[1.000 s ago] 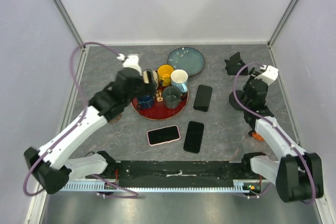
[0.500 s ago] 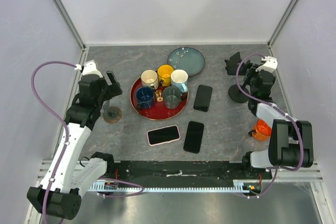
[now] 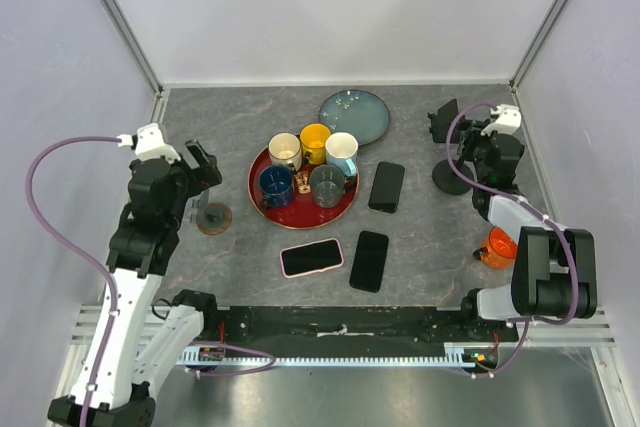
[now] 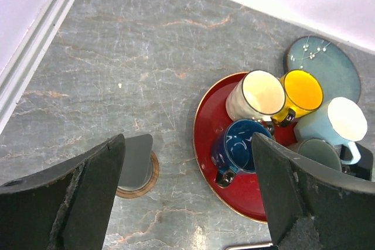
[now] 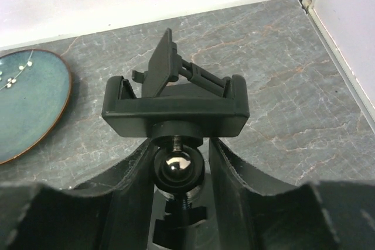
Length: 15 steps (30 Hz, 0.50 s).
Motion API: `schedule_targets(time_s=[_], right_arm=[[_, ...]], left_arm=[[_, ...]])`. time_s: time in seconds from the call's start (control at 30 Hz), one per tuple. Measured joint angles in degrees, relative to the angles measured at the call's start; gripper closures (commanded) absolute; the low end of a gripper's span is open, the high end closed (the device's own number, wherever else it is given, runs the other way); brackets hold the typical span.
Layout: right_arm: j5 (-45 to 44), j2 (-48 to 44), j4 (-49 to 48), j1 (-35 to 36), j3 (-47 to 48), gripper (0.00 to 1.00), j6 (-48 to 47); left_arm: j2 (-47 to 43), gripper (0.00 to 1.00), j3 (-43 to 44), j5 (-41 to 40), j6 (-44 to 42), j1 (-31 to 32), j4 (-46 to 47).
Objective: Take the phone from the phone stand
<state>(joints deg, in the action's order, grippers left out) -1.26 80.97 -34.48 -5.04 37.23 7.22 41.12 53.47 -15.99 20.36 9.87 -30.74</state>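
Observation:
The black phone stand stands at the right, its clamp holding nothing. My right gripper reaches around the stand's ball joint. The left finger lies against it and a thin gap shows at the right finger, so the gripper is open. Three phones lie flat on the table: a black one, another black one and a pink-cased one. My left gripper hangs wide open and holds nothing, at the left above a small grey stand on a round wooden base.
A red tray carries several mugs in the middle. Behind it lies a teal plate. An orange cup sits beside my right arm. Walls close the table at the left, right and back.
My left arm swung from over the tray back to the left side and its jaws widened. The right gripper moved a little at the stand's ball joint.

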Motion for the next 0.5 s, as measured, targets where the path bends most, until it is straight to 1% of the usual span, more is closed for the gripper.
schedule_targets(time_s=[0.07, 0.23, 0.33, 0.37, 0.4, 0.43, 0.5], right_arm=[[0.8, -0.9, 0.7, 0.0, -0.2, 0.48, 0.4], [1.9, -4.1, 1.4, 0.2, -0.8, 0.47, 2.1], [2.1, -6.6, 1.4, 0.2, -1.2, 0.42, 3.2], [2.3, -7.4, 1.7, 0.2, -1.3, 0.31, 3.5], [2.4, -8.2, 2.1, 0.2, -1.3, 0.25, 3.8], [2.6, -9.1, 2.5, 0.2, -1.4, 0.15, 4.3], [2.8, -11.3, 4.1, 0.2, -1.5, 0.07, 5.1]], left_arm=[[-1.9, 0.05, 0.4, -0.1, -0.2, 0.0, -0.5], [-7.8, 0.05, 2.0, -1.1, -1.0, 0.0, -2.4], [-11.5, 0.05, 2.9, -2.3, -1.5, 0.0, -3.4], [-12.6, 0.05, 3.4, -2.7, -1.7, 0.0, -3.6], [-13.2, 0.04, 3.7, -3.1, -1.9, 0.0, -3.7], [-13.6, 0.04, 4.3, -3.4, -2.0, 0.0, -4.0], [-13.8, 0.04, 5.2, -3.5, -2.3, 0.0, -4.7]])
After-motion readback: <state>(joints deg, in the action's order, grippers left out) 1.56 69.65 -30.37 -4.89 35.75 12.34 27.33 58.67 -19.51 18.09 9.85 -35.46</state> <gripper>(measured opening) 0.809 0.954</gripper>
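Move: Between the right hand's fingers stands the black phone stand, the bulk of it some 3 cm below the hand point. From that hand the orange mug is about 20 cm back and 8 cm to the right, the nearest dark phone roughly 19 cm to the left and 3 cm back, and the blue plate some 28 cm left and 19 cm farther out, all lower. From the left hand the stand is about 16 cm ahead and 63 cm to the right. Opening wide around the stand's neck, the right fingers let go of it; the hand lifts about 5 cm and eases back and slightly left, away from the empty holder, the wrist tilting up a little. Meanwhile the left hand, still open and empty, rises some 7 cm and pulls back 6 cm with a slight leftward drift, tipping up about 15 degrees. ##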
